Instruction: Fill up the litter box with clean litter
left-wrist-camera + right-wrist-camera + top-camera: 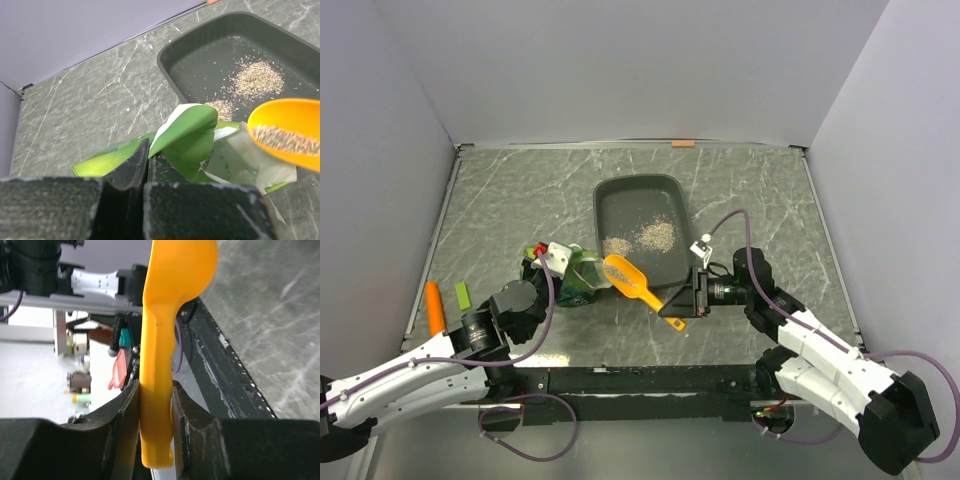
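The dark grey litter box (638, 195) (200, 55) lies at the table's middle, with two small patches of clean litter (656, 236) (258, 78) on its near floor. My right gripper (682, 301) (155, 388) is shut on the handle of an orange scoop (628, 277) (172, 295). The scoop's bowl (287, 131) holds a strip of beige granules and hovers at the box's near left corner, over the open green bag (582, 274) (187, 137). My left gripper (563, 272) (149, 153) is shut on the bag's edge.
An orange carrot-like piece (435, 307) and a small green block (462, 296) lie by the left wall. Grey walls enclose the marbled table (520, 200) on three sides. A small orange tag (682, 144) sits at the back edge.
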Robot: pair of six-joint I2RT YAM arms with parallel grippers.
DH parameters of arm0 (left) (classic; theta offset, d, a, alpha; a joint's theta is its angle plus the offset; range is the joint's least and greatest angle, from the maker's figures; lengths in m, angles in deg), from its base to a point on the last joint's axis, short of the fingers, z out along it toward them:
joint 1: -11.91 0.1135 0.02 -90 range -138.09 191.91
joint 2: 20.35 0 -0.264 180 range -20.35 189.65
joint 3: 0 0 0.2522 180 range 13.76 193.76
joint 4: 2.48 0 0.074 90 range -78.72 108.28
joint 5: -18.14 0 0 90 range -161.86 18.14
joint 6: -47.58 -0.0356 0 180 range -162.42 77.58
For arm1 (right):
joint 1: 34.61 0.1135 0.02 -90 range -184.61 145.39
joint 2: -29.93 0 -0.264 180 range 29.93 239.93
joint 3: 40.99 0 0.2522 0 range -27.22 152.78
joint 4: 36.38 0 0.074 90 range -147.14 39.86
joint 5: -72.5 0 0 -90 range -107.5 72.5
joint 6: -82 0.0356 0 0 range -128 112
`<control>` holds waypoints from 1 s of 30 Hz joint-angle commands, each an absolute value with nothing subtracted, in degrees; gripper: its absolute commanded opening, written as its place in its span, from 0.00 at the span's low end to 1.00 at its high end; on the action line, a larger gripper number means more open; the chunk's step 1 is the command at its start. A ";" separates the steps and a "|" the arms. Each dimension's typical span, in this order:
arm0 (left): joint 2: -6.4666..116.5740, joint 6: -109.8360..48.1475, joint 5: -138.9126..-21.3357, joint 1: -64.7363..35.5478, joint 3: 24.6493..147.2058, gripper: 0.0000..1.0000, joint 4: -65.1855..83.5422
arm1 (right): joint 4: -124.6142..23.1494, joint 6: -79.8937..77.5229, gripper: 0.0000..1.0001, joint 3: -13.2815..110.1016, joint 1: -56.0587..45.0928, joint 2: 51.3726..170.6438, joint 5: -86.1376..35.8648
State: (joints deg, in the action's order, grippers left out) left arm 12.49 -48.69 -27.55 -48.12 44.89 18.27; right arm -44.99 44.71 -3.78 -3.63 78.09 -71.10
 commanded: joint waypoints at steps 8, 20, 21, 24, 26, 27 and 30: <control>13.84 -47.43 -24.49 -48.04 46.54 0.01 19.19 | -56.11 39.82 0.00 2.39 -13.07 75.54 -67.86; 13.05 -46.99 -25.28 -48.04 46.89 0.01 19.54 | -78.34 16.63 0.00 21.37 -14.05 94.08 -41.51; 12.96 -46.91 -25.19 -48.04 46.89 0.01 19.63 | -79.31 15.91 0.00 23.64 -13.70 96.18 -39.92; 12.61 -46.82 -25.37 -48.04 47.07 0.01 19.72 | -81.33 13.54 0.00 27.78 -10.80 100.39 -30.54; 12.43 -46.91 -25.46 -48.04 47.07 0.01 19.90 | -82.56 12.05 0.00 31.20 -8.78 102.43 -27.36; 12.26 -46.73 -25.54 -48.12 47.16 0.01 19.90 | -83.26 11.52 0.00 32.44 -6.25 104.70 -25.16; 11.82 -46.56 -25.72 -48.04 47.24 0.01 19.98 | -85.81 9.06 0.00 37.36 -1.32 108.92 -17.68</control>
State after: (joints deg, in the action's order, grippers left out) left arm 12.66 -47.48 -27.07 -48.12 44.98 18.46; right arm -81.80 14.48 30.40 -6.93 105.06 -29.64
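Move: The right hand already holds the loaded orange scoop. The litter box's middle is some 20 cm ahead of this hand, 7 cm to its left and 15 cm below; the larger litter pile inside lies about 18 cm ahead and 3 cm left. The green bag is roughly 23 cm left and 8 cm ahead. From the left hand, still pinching the bag's rim, the box lies about 8 cm ahead and 23 cm right. The right hand swings the gripped scoop about 16 cm forward over the litter box, fingers tipping down some 45 degrees. ##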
